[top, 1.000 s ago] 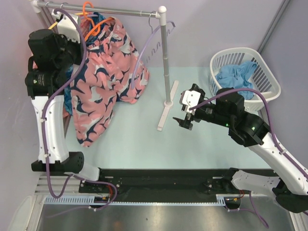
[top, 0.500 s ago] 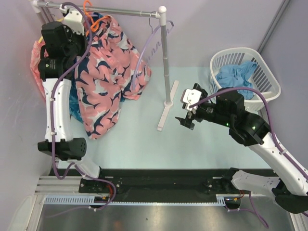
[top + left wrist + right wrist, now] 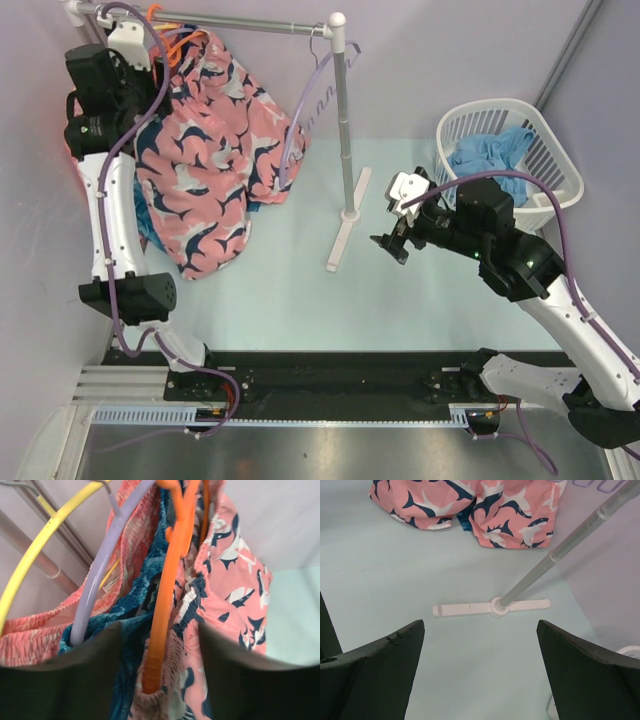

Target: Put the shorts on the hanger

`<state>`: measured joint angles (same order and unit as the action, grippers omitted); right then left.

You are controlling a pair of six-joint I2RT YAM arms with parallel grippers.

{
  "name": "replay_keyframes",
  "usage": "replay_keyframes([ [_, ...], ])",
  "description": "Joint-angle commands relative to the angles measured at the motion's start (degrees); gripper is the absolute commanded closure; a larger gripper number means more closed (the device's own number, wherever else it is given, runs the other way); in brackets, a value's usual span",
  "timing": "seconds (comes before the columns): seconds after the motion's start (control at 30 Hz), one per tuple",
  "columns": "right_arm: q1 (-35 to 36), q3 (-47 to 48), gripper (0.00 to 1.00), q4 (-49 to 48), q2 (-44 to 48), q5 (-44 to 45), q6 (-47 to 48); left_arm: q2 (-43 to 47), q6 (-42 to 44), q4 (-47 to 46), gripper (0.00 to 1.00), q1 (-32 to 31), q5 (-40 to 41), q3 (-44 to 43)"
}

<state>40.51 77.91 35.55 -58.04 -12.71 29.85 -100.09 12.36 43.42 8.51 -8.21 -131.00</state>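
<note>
The salmon-pink shorts (image 3: 215, 150) with navy and white shapes hang from the orange hanger (image 3: 183, 43) at the rack's left end. In the left wrist view the hanger (image 3: 167, 590) runs down into the shorts' gathered waistband (image 3: 180, 645). My left gripper (image 3: 160, 680) stands open around both, with a gap on each side. From above, the left gripper (image 3: 150, 55) is high, beside the rail. My right gripper (image 3: 392, 240) is open and empty over the table, and its wrist view has the gripper (image 3: 480, 670) near the rack's foot (image 3: 492, 606).
A rack rail (image 3: 250, 22) and post (image 3: 345, 120) stand at the back. A lavender hanger (image 3: 100, 580), a yellow hanger (image 3: 45, 535), teal shorts (image 3: 135, 600) and a coral garment (image 3: 30, 630) crowd the left end. A white basket (image 3: 560, 165) holds blue cloth at the right.
My left arm swung down a little and left to the rail, carrying hanger and shorts along. Its jaws have spread apart from the hanger. My right gripper shifted slightly right.
</note>
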Motion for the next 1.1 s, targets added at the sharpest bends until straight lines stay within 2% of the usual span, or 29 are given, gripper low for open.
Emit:
replay_keyframes([
  [0.0,-1.22,-0.21,0.00,-1.62,1.88,0.06,-2.95,3.31,-1.99,0.88,0.10,2.73,-7.43,-0.67],
  [0.07,-2.10,-0.74,0.00,-1.89,2.23,-0.21,-3.65,4.90,-2.51,2.01,0.00,3.87,-8.57,0.04],
  [0.2,-3.68,-1.62,0.00,-1.98,3.89,-0.56,-4.88,12.27,-3.66,1.67,0.00,7.38,-9.20,3.55],
  [0.37,-6.84,-2.93,0.00,-2.33,6.01,-0.48,-6.81,19.23,-2.61,2.19,0.00,8.80,-6.65,5.49],
  [0.47,-8.95,-4.07,0.00,-2.07,7.68,0.31,-8.74,23.18,-1.64,4.82,0.00,8.80,-10.15,7.24],
  [0.6,-12.82,-6.97,0.00,-1.45,10.57,0.85,-13.13,26.96,0.12,12.82,0.00,8.80,-23.50,12.15],
  [0.67,-14.84,-8.73,0.00,-0.92,12.85,-0.55,-16.65,32.38,1.08,15.20,0.00,8.71,-28.08,17.50],
  [0.77,-18.35,-13.56,0.00,-2.24,16.54,-1.17,-20.60,40.90,5.03,15.21,0.00,8.80,-29.14,36.27],
  [0.9,-20.91,-18.49,0.00,-2.94,19.19,-2.32,-23.60,47.25,6.53,16.96,0.00,8.71,-27.48,48.34],
  [1.07,-22.23,-24.73,0.00,-4.08,21.39,-1.10,-25.97,53.07,7.67,13.71,0.00,8.71,-24.05,59.87],
])
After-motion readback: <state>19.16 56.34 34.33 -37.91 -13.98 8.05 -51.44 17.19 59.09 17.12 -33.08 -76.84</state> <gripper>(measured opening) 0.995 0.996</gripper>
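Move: The near end of the orange hanger lies between my left fingers, already half open. Its middle is about 9 cm ahead, 4 cm right and 5 cm above my left hand. The shark-print shorts on it hang some 6 cm ahead, 9 cm right and 12 cm below. The purple hanger sits about 5 cm left of the orange one and the yellow about 10 cm left, both level with it. From my right hand, the orange hanger's middle is roughly 33 cm ahead, 41 cm left and 13 cm up. I open my left fingers the rest of the way and draw back off the hanger's end. The hand backs off about 24 cm, rising some 9 cm first, then sinks to nearly 14 cm below its start as it swings right, turns clockwise and tips down. My empty, open right hand moves about 10 cm right, sinking late and turning clockwise some 25 degrees. ##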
